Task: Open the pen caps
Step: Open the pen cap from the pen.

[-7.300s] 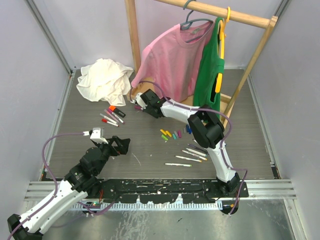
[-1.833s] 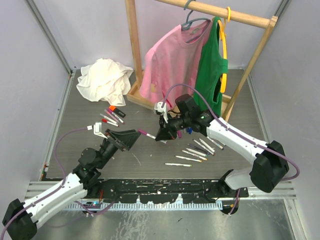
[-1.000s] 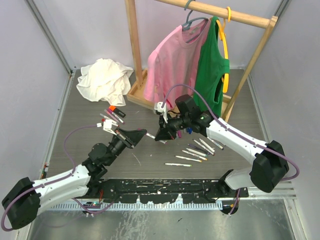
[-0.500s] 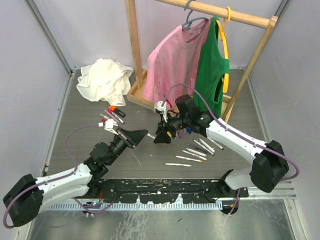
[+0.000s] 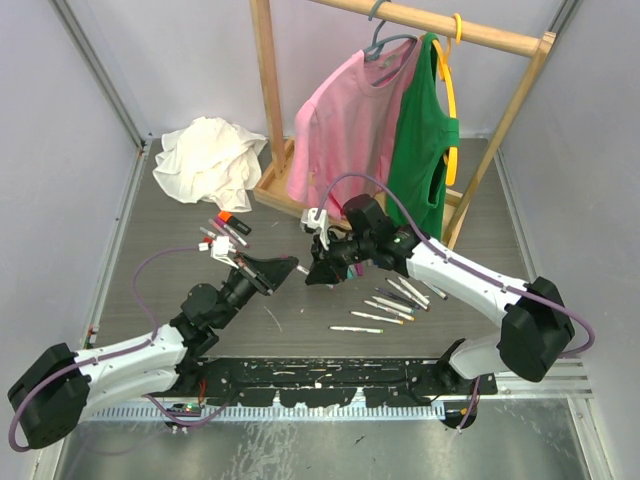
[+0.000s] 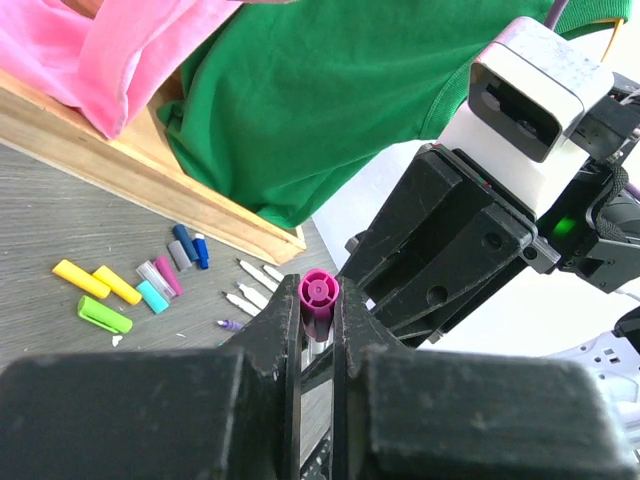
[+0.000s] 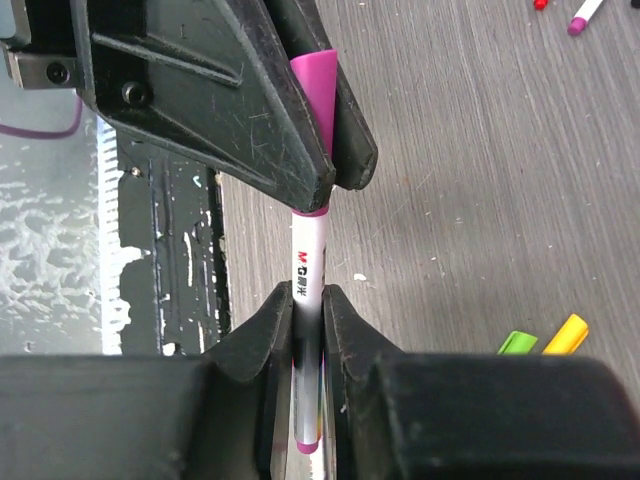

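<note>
A slim white pen (image 7: pixel 310 258) with a magenta cap (image 6: pixel 319 291) hangs above the table between both grippers. My left gripper (image 6: pixel 319 302) is shut on the cap, which sits on the pen. My right gripper (image 7: pixel 308 300) is shut on the white barrel just behind the cap. In the top view the left gripper (image 5: pixel 284 268) and right gripper (image 5: pixel 317 272) meet nose to nose, and the pen (image 5: pixel 300 269) barely shows between them. Several loose pen caps lie on the table, among them a yellow one (image 6: pixel 80 278), a green one (image 6: pixel 104 314) and a blue one (image 6: pixel 186 242).
Several uncapped white pens (image 5: pixel 388 303) lie right of centre. A few capped pens (image 5: pixel 225 232) lie at the left. A crumpled white cloth (image 5: pixel 208 160) sits at the back left. A wooden rack (image 5: pixel 268 90) holds a pink shirt (image 5: pixel 345 120) and a green shirt (image 5: pixel 420 140).
My right gripper opened briefly, shifted a little left toward the left gripper and shut again on the barrel. The left gripper had just closed on the cap end.
</note>
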`<state>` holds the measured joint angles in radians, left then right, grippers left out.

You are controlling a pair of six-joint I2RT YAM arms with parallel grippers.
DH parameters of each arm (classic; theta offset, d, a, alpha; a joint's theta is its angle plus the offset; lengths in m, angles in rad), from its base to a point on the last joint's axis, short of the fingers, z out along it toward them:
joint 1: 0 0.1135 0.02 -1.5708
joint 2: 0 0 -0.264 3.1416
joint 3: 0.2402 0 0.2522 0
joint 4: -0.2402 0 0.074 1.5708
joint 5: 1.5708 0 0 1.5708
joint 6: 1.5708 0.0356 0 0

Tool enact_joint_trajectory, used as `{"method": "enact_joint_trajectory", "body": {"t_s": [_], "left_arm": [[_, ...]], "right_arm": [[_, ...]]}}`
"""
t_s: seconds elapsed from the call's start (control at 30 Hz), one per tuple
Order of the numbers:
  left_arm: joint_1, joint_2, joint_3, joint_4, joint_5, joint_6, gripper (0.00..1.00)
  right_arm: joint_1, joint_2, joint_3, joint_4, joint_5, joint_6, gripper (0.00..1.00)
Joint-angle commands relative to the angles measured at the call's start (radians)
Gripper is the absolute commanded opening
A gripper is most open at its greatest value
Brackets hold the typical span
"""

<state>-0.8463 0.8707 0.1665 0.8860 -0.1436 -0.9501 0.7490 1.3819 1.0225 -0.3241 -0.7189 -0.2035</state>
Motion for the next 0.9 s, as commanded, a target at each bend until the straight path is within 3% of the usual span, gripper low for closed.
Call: {"method": "enact_joint_trajectory", "body": {"t_s": [0.0, 0.1, 0.2, 0.43, 0.63, 0.87], "left_arm": [[-0.002, -0.031, 0.042, 0.071, -0.086, 0.084, 0.0], [0.027, -0.091, 0.074, 0.033, -0.195, 0.214, 0.0], [0.129, -0.163, 0.132, -0.063, -0.201, 0.259, 0.0], [0.404, -0.214, 0.195, -0.168, -0.058, 0.14, 0.0], [0.42, -0.226, 0.153, -0.22, 0.041, 0.074, 0.0], [0.42, -0.295, -0.002, -0.363, 0.106, -0.057, 0.0]], "right_arm": [[0.004, -0.009, 0.017, 0.014, 0.005, -0.013, 0.01], [0.004, -0.003, 0.018, 0.005, 0.014, -0.026, 0.01], [0.004, 0.005, 0.02, -0.005, 0.022, -0.038, 0.0], [0.003, 0.014, 0.019, -0.011, 0.032, -0.049, 0.01], [0.006, -0.002, 0.02, -0.122, 0.034, -0.16, 0.01], [0.104, -0.072, -0.126, -0.207, 0.04, -0.28, 0.01]]}}
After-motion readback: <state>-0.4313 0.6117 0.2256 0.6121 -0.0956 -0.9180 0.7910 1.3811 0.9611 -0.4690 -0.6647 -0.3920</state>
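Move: The white pen barrel, its pink cap in the left fingers, lies in the right fingers about 5 cm right of the left hand, 3 cm back and 4 cm lower; so the cap is 5 cm left, 3 cm ahead and 4 cm above the right hand. On the table, about 12 cm under the right hand, the green cap lies 9 cm ahead and 3 cm right, the nearest bare pen 4 cm back and 10 cm right. The pink cap, still pinched in the left fingers, is pulled off the barrel to the left, up and somewhat forward, some 18 cm, the wrist swinging about 30 degrees counter-clockwise; the left hand then sinks about 7 cm. The right hand keeps its grip on the barrel, is first drawn some 2 cm the same way, then settles back and sinks about 5 cm, easing back and right. ##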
